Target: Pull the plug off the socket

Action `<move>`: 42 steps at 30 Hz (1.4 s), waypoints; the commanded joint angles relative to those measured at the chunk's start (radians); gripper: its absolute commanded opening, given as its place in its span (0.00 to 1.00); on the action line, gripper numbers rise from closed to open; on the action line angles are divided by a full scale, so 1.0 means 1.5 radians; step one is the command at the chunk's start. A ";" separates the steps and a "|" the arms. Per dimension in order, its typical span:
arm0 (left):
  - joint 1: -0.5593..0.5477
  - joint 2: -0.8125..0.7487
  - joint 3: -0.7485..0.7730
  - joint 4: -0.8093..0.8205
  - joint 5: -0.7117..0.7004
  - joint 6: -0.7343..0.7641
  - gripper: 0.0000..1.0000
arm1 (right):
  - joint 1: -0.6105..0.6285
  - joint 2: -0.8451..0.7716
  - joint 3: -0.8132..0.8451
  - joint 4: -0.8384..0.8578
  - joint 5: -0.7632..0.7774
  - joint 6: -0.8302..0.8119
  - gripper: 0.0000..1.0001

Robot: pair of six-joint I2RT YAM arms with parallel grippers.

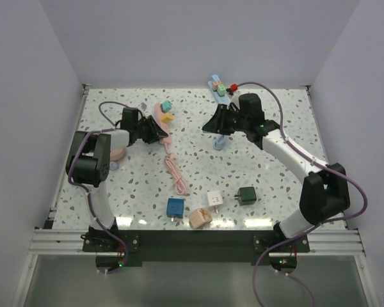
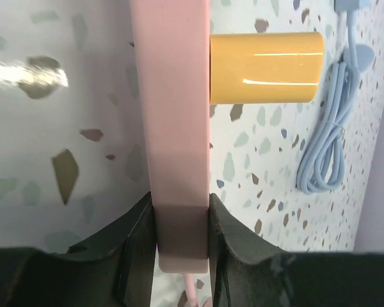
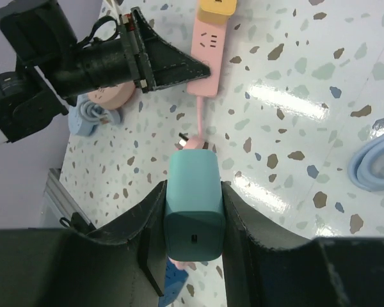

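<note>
The pink socket strip (image 1: 161, 120) lies at the back left of the table, with a yellow plug (image 1: 169, 118) and a teal plug (image 1: 167, 105) in it. My left gripper (image 2: 182, 243) is shut on the strip's near end, one finger on each long side. The yellow plug (image 2: 265, 67) sticks out just beyond the fingers. My right gripper (image 3: 193, 217) is shut on a teal plug (image 3: 192, 192), held apart from the strip (image 3: 205, 45) above the table. In the top view the right gripper (image 1: 208, 126) hides that plug.
The strip's pink cord (image 1: 175, 169) runs toward the front. A coiled light-blue cable (image 1: 221, 142) lies under the right gripper. A blue strip with plugs (image 1: 219, 89) lies at the back. Blue (image 1: 175, 206), white (image 1: 214, 199), dark green (image 1: 246, 194) and peach (image 1: 200, 217) adapters sit near the front.
</note>
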 commanded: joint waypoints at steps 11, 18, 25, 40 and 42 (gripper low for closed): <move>0.000 -0.017 0.021 0.004 -0.022 0.090 0.00 | 0.017 0.010 -0.111 -0.152 -0.070 -0.086 0.00; 0.000 -0.015 0.042 -0.033 0.020 0.145 0.00 | 0.107 0.079 -0.099 -0.216 -0.092 -0.128 0.02; -0.001 -0.005 0.046 -0.055 0.062 0.171 0.00 | 0.133 0.094 -0.083 -0.270 -0.078 -0.142 0.66; -0.032 -0.005 0.051 -0.098 0.066 0.193 0.00 | 0.093 0.225 0.221 -0.168 0.110 -0.026 0.98; -0.040 -0.012 0.042 -0.073 0.070 0.177 0.00 | 0.092 0.283 0.271 -0.132 0.105 -0.008 0.97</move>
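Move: The right hand holds the teal plug clear of the table. The spot it goes to lies about 16 cm back, level sideways and some 17 cm below. From the hand, the white plug is 20 cm back and 3 cm right, the green plug 19 back and 13 right, and the yellow plug on the strip 15 ahead and 18 left. From the left hand, which grips the pink power strip, that spot is roughly 23 cm back and 15 right. Still pinching the teal plug, the right hand swings back and down some 16 cm each way, fingers tipping further down, and opens wide to let go of it just beyond the white plug. Then it returns empty, forward with some rise and a little left, towards the yellow plug. The left hand keeps its grip on the strip, easing forward-left, then back and right, turning about 15 degrees clockwise. ##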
